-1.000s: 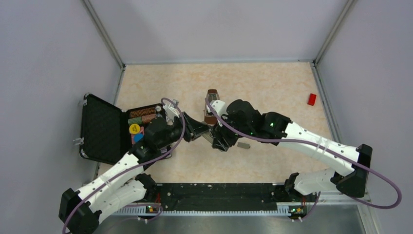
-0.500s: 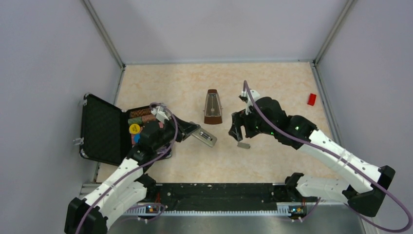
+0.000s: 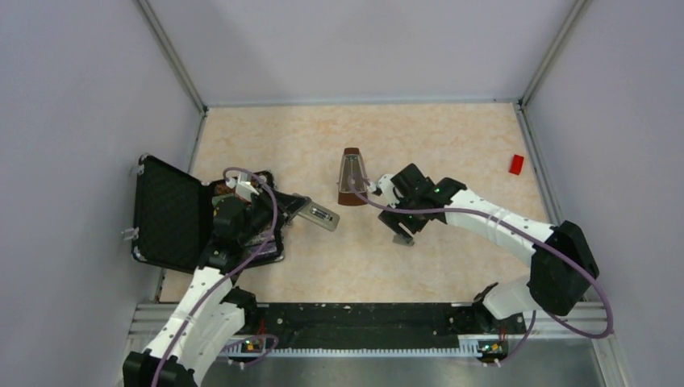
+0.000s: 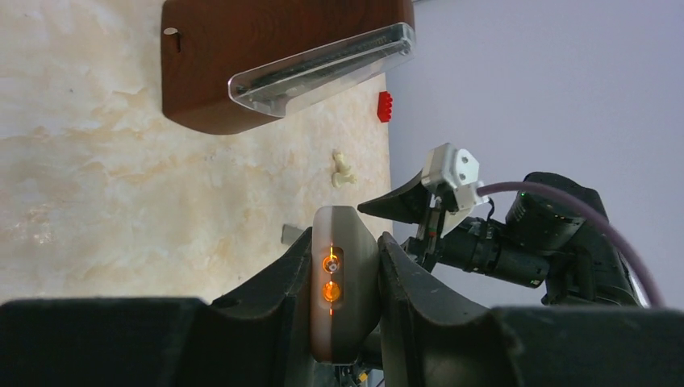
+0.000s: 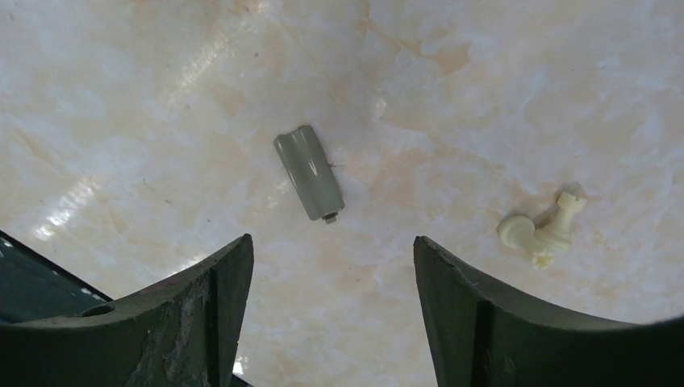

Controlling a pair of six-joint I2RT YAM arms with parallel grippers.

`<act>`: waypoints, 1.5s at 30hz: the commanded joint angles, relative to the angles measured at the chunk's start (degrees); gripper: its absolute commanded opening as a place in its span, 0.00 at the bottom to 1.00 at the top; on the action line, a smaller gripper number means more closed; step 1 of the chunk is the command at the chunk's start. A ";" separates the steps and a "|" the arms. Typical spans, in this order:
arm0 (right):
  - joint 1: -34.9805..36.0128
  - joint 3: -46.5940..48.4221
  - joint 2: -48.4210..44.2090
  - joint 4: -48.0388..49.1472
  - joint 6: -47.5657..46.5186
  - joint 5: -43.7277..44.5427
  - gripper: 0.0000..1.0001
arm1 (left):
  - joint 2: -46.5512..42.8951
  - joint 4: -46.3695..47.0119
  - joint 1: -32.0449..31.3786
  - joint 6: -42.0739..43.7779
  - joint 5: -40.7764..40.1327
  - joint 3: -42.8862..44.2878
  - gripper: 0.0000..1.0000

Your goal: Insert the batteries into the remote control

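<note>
My left gripper (image 3: 298,208) (image 4: 345,242) is shut on the remote control (image 3: 319,215), a slim pale handset held out to the right above the table. In the left wrist view the remote control (image 4: 345,322) is end-on, with two small orange round spots in a slot. The batteries show in the remote control's open compartment. My right gripper (image 3: 398,226) (image 5: 331,246) hangs open and empty over the small flat grey cover (image 3: 403,239) (image 5: 309,172), which lies on the table just past its fingertips.
The brown metronome (image 3: 351,177) (image 4: 242,72) stands between the two arms. An open black case (image 3: 165,214) with coloured pieces lies at the left. A cream chess piece (image 5: 544,230) lies near the cover, and a red brick (image 3: 516,164) sits far right.
The two grippers were together at the remote. My left arm has drawn back left with the remote. My right gripper let go, opened, swung right, then came over the grey cover.
</note>
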 commanded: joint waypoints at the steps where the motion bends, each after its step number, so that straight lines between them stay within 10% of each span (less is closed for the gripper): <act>1: -1.16 -1.22 2.57 0.44 -12.31 -3.45 0.71 | 1.05 2.70 2.40 0.20 3.74 2.33 0.00; 21: -1.53 -5.66 13.57 7.37 -22.07 -0.13 0.66 | 6.03 6.64 9.19 -1.16 9.22 2.55 0.00; 45: 0.29 -9.32 8.20 13.29 -23.47 -1.50 0.17 | 6.47 8.85 9.41 -2.35 9.17 0.57 0.00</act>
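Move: Below the open right hand lies the grey battery cover, about 8 cm down, 1 cm ahead and 1 cm to its left. The two small chess pieces stand some 11 cm ahead and 12 cm to the right of this hand, and the metronome lies roughly 19 cm ahead and 16 cm to its left. From the left hand, which holds the remote, the cover is about 30 cm right, 3 cm back and 20 cm below. Dropping about 8 cm onto the battery cover, the right hand drifts slightly back and right and turns some 20 degrees counter-clockwise to line up with it. Down at the table, the hand eases forward a little and its open fingers close, pinching the cover across its right-hand, tabbed end. The left hand keeps its grip on the remote, shifting about 3 cm forward and left while sinking slightly, then stays. ##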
